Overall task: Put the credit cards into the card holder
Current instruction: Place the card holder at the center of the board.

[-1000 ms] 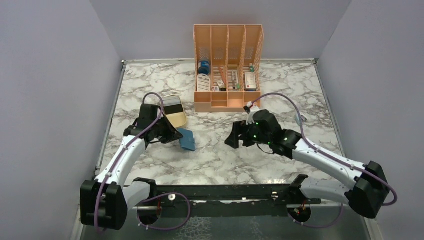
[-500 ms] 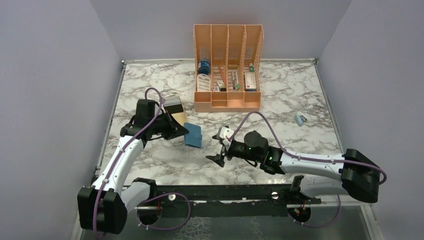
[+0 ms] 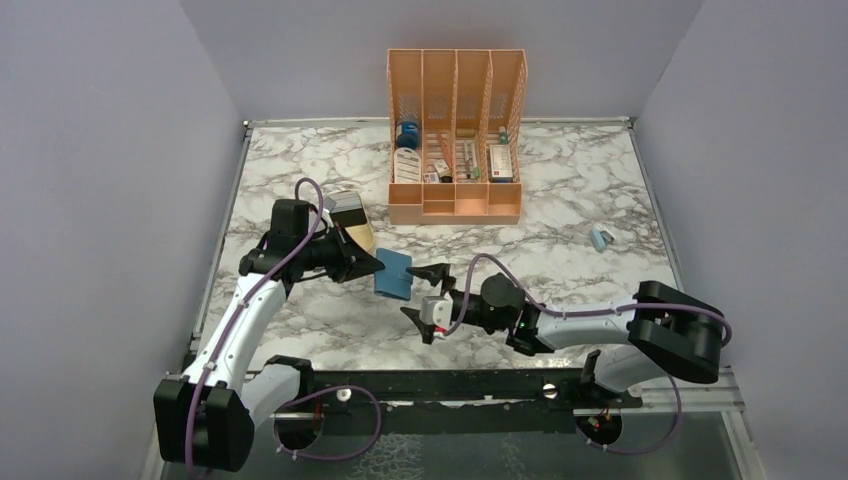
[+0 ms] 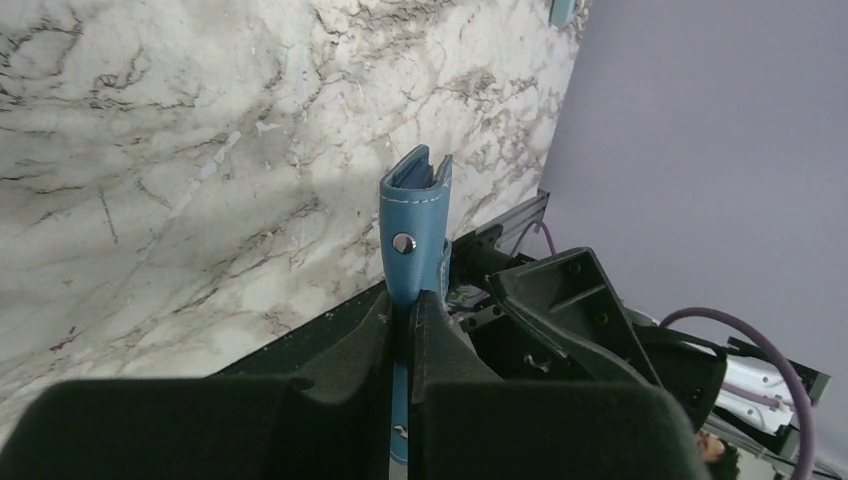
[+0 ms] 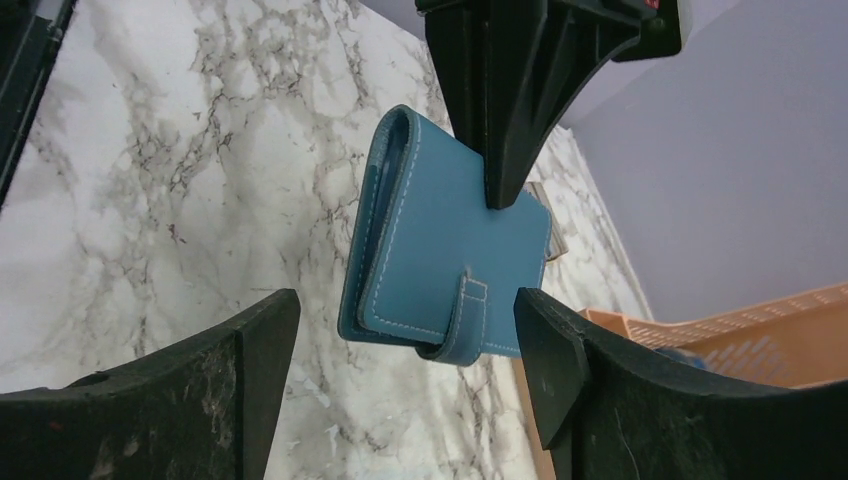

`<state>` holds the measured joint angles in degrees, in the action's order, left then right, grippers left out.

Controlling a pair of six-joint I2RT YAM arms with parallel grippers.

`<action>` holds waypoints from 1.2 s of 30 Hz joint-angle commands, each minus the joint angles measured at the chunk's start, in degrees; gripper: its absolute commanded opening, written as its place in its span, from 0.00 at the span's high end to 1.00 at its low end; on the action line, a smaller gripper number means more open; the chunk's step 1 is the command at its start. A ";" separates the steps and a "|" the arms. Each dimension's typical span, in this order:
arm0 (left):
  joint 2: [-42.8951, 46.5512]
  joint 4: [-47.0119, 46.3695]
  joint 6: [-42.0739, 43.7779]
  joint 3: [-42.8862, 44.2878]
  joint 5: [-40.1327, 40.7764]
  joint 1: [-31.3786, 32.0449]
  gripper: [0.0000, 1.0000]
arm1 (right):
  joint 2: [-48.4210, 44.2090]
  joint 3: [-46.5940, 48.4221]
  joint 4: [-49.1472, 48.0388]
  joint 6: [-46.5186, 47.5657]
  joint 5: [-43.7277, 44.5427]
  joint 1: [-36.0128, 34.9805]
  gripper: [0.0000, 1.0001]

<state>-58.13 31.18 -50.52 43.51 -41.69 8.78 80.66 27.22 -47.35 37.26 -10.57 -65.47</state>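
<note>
The teal-blue card holder (image 3: 394, 274) hangs closed above the marble table, snap tab fastened, with my left gripper (image 3: 374, 265) shut on its edge. In the left wrist view the card holder (image 4: 414, 225) sticks out edge-on beyond the left gripper (image 4: 403, 300). My right gripper (image 3: 424, 293) stands open just right of it. In the right wrist view the right gripper (image 5: 405, 305) frames the lower part of the card holder (image 5: 450, 250) without touching it. A dark and grey credit card (image 3: 346, 208) lies on the beige tray (image 3: 358, 238) behind my left wrist.
The orange slotted organiser (image 3: 456, 130) with small items stands at the back centre. A small light-blue object (image 3: 600, 238) lies on the table at the right. Grey walls close in both sides, and a black rail (image 3: 440, 385) runs along the near edge.
My right arm has swung left and low across the table until its open gripper faces the card holder. My left gripper has carried the card holder slightly to the right, still shut on it.
</note>
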 commanded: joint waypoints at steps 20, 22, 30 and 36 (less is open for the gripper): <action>1.42 0.83 5.49 6.44 4.73 0.28 0.39 | -1.77 -3.12 -9.55 -7.86 3.18 -2.45 0.99; 1.11 1.96 8.55 8.40 8.29 0.28 0.37 | -4.76 -3.73 -7.38 -14.46 4.34 -2.51 0.99; -3.88 1.60 17.54 10.37 9.04 0.28 0.40 | -11.48 10.19 35.50 -46.62 10.91 -2.41 0.99; -3.18 0.31 18.36 9.59 8.36 0.28 0.43 | -7.54 17.21 50.61 -56.39 3.23 -1.73 0.99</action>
<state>-62.61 32.29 -35.00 52.90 -33.95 9.02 70.32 40.47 -13.87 -7.94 -3.20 -67.55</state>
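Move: The left hand still pinches the blue card holder by its near edge; the holder's middle is about 3 cm to that hand's right, 1 cm back and 2 cm lower. From the open right hand the holder lies about 4 cm left, 2 cm ahead and 1 cm up. From the right hand, the tan card tray is on the table some 16 cm ahead and 13 cm left, and the orange rack about 30 cm ahead and 9 cm right. Leftward by about 1 cm the right hand eases onto the holder's free edge, rising 2 cm as its fingers shut and pinch it; the left fingers then open and withdraw about 5 cm forward and a little left, tilting. Holding on alone, the right hand draws back some 3 cm and rolls about its finger line by roughly 60 degrees, top side forward. ##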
